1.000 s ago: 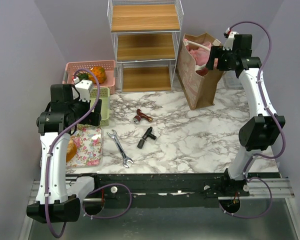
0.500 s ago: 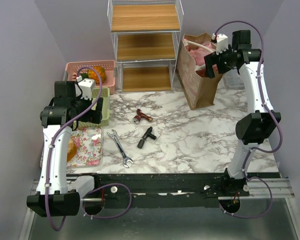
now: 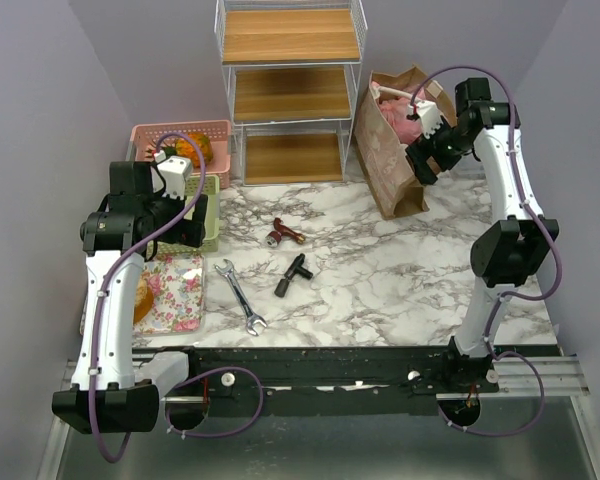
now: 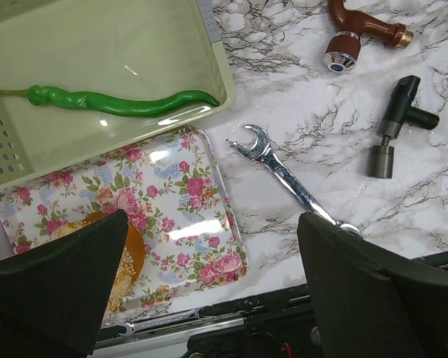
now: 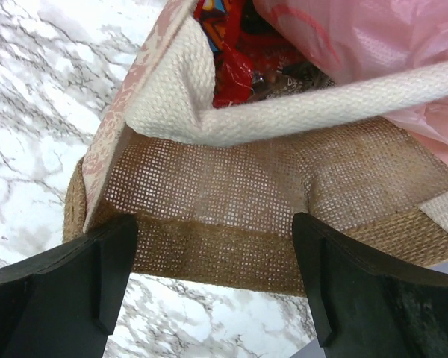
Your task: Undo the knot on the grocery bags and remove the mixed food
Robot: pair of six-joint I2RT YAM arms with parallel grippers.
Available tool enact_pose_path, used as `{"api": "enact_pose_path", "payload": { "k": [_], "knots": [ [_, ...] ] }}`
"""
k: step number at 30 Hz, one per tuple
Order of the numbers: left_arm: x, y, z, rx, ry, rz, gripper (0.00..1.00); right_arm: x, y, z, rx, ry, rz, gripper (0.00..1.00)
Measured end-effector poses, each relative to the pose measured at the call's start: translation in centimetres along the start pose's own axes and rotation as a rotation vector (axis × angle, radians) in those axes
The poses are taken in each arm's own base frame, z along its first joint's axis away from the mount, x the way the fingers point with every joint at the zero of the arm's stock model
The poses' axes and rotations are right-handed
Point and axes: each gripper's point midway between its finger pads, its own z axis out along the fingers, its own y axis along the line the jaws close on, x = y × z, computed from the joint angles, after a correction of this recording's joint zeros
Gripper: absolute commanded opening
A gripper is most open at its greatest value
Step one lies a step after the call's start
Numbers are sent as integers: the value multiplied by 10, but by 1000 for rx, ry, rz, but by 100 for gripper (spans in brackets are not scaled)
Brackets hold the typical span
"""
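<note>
The brown woven grocery bag (image 3: 385,150) with a pale handle (image 5: 306,112) stands at the back right. Inside it are the crinkly pink plastic bag (image 5: 373,37) and a red snack packet (image 5: 231,52). I cannot make out the knot. My right gripper (image 5: 213,250) is open, hanging just above the bag's near wall (image 5: 239,194), with nothing between its fingers. It shows in the top view by the bag's right side (image 3: 421,160). My left gripper (image 4: 209,261) is open and empty over a floral tray (image 4: 172,194) that holds a seeded bun (image 4: 125,261).
A pale-green basket (image 4: 209,52) holds a long green pod (image 4: 119,103). A wrench (image 4: 291,179), a black tool (image 4: 392,127) and a brown-handled tool (image 4: 358,33) lie mid-table. A pink basket with a pineapple (image 3: 192,148) and a wire shelf (image 3: 290,90) stand at the back.
The right arm swung in and down from above the bag's right side to the bag's mouth, wrist turned toward it. The left arm shifted slightly, then stayed still.
</note>
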Motion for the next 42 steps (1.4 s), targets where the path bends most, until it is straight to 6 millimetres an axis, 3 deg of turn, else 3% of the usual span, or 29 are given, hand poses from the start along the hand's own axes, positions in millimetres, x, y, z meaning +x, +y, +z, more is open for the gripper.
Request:
{"api": "enact_pose_path", "payload": {
  "k": [7,12,22,26,30,32,33,36,38,39,40,42],
  "knots": [
    [-3,-4,2,12,-2,11,98,0,-1,-5,9,-12,-4,92],
    [-9,-8,6,28,4,23,99,-19,4,-22,-11,-84,-15,93],
    [-10,-10,6,31,1,26,99,-65,35,-57,-102,-317,100,98],
    [-10,-10,6,31,2,25,99,-70,42,-53,-121,-324,90,98],
    [-10,-11,6,33,3,27,98,-57,34,-38,-82,-263,44,96],
    [-11,-12,6,38,1,32,98,-49,30,-31,-65,-233,-2,92],
    [-11,-13,6,41,-1,37,99,-45,29,-28,-60,-217,-27,84],
    [-13,-17,5,52,-7,56,98,-30,31,-19,-70,-158,-97,51],
    [-16,-21,4,64,-15,76,98,-18,35,-11,-87,-122,-125,22],
    [-17,-22,3,68,-19,84,98,-12,38,-8,-94,-107,-142,14],
    [-19,-24,3,74,-24,94,99,-7,41,-5,-104,-92,-153,14],
    [-23,-29,0,90,-37,114,98,-1,47,-6,-109,-84,-173,25]
  ]
}}
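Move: The paper bag's near rim lies just off the open right hand, roughly 2 cm ahead, 2 cm to its left and a few centimetres lower. Inside the bag the pink bag is about 10 cm ahead and 6 cm left, slightly below, with the white handle looped over it about 8 cm ahead and 5 cm left at hand height. From the left hand the near rim is some 17 cm ahead and 43 cm to the right, a little lower. Over the paper bag's near rim the right hand rises some 8 cm, swinging about 5 cm left and rolling its left side up 20 degrees. It then sinks about as far, unrolls and draws back, the wide-open fingers nearly shutting outside the near rim with nothing seen between them. The empty left hand drifts about 3 cm right, staying open. ##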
